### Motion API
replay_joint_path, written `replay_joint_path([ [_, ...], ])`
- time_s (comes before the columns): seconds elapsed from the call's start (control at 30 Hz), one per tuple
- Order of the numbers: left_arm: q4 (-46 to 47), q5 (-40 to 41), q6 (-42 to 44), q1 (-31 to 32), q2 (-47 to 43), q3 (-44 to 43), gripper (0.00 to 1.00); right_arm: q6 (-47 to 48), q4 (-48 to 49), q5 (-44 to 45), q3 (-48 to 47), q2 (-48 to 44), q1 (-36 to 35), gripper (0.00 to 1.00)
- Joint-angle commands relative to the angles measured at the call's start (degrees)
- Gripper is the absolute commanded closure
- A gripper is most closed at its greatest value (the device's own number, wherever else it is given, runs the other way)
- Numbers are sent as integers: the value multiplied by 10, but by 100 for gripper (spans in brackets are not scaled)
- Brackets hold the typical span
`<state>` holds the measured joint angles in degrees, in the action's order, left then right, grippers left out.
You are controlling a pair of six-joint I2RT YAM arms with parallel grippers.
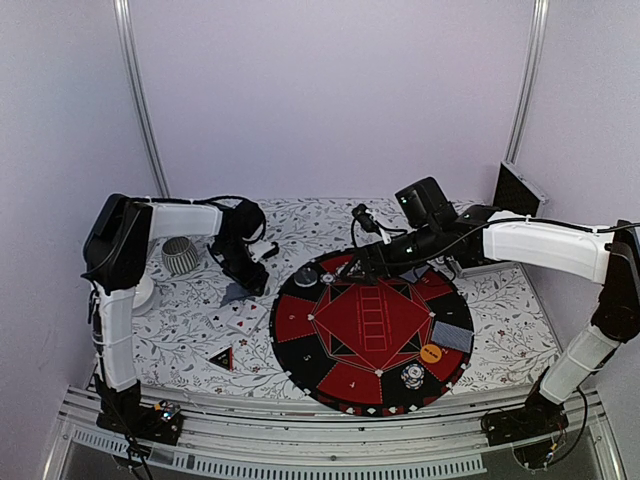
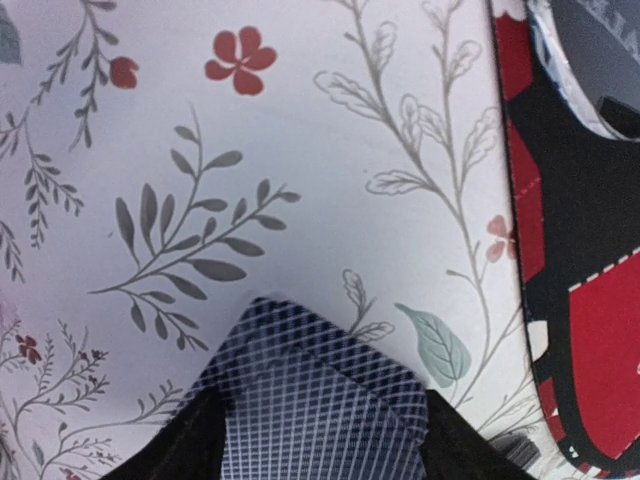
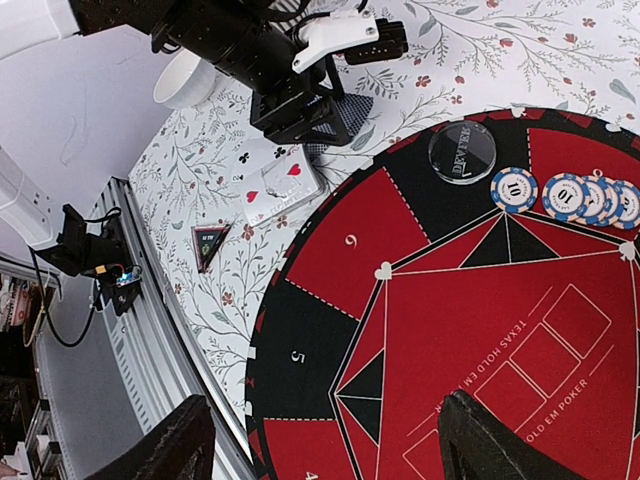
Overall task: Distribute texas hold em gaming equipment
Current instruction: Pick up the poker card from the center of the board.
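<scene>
A small stack of playing cards with grey-blue grid backs lies on the floral cloth. My left gripper is down on it, and in the left wrist view the cards fill the gap from one finger to the other. Face-up cards and the black-red triangle lie on the cloth nearby. Blue chips and a clear dealer disc sit on the round mat. An orange disc, a dark chip and a grey card rest near the mat's front right. My right gripper hangs open over the mat, holding nothing.
A grey ribbed cup and a white cup stand at the left behind the left arm. A black box is at the back right. The metal rail runs along the table's near edge.
</scene>
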<state>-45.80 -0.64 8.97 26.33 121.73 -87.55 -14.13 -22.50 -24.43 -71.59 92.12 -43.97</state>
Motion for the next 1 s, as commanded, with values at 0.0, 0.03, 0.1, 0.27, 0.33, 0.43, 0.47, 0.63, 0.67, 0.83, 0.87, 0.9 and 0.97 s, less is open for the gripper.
replay_joint_path([
  [0.0,5,8,-11,-15,-2,29,41,-2,6,-11,1,-16,0,21],
  [0.03,9,9,-12,-16,-6,30,46,-2,6,-12,2,-15,0,21],
  [0.1,16,8,-14,-17,-13,32,52,-3,6,-14,2,-16,-1,22],
  [0.27,37,23,-19,-18,-33,46,80,-3,6,-13,4,-20,0,22],
  [0.33,35,16,-26,-18,-46,44,95,-4,6,-13,4,-21,0,21],
  [0.43,23,-14,-36,-16,-75,33,96,-5,6,-16,3,-21,0,22],
  [0.47,19,-16,-39,-14,-83,30,96,-5,6,-17,2,-20,0,22],
  [0.63,18,-11,-31,21,-174,53,100,-12,11,-22,1,-21,0,22],
  [0.67,21,1,-26,36,-191,66,100,-16,15,-19,1,-24,1,22],
  [0.83,68,63,1,114,-283,145,100,-36,42,-19,12,-41,19,21],
  [0.87,86,79,9,133,-302,168,100,-45,54,-27,18,-48,23,22],
  [0.9,119,99,17,154,-323,196,100,-52,63,-32,25,-52,29,22],
  [0.97,178,156,35,220,-368,252,100,-68,72,-31,39,-57,33,22],
])
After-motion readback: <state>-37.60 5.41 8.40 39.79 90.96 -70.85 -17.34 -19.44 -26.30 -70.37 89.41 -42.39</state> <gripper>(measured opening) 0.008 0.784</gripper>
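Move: The left hand is already down at the table with its part-closed fingers straddling the blue-backed cards; their middle lies about 1 cm back, level sideways and some 1 cm below the hand point. Two face-up cards lie roughly 8 cm back and 2 cm left, the clear dealer puck about 12 cm right and 1 cm ahead. From the right hand, those blue-backed cards are some 11 cm ahead, 24 cm left and 19 cm down. Staying low over the blue-backed cards with only a slight drift left, the left hand shuts its fingers fully, pinching the top card. It then lifts quickly by about 13 cm, swinging back some 7 cm and right about 5 cm late in the rise, while the fingertips tip forward some 20 degrees and the wrist turns a little clockwise. The right hand, empty and open, rises about 2 cm at the end. ##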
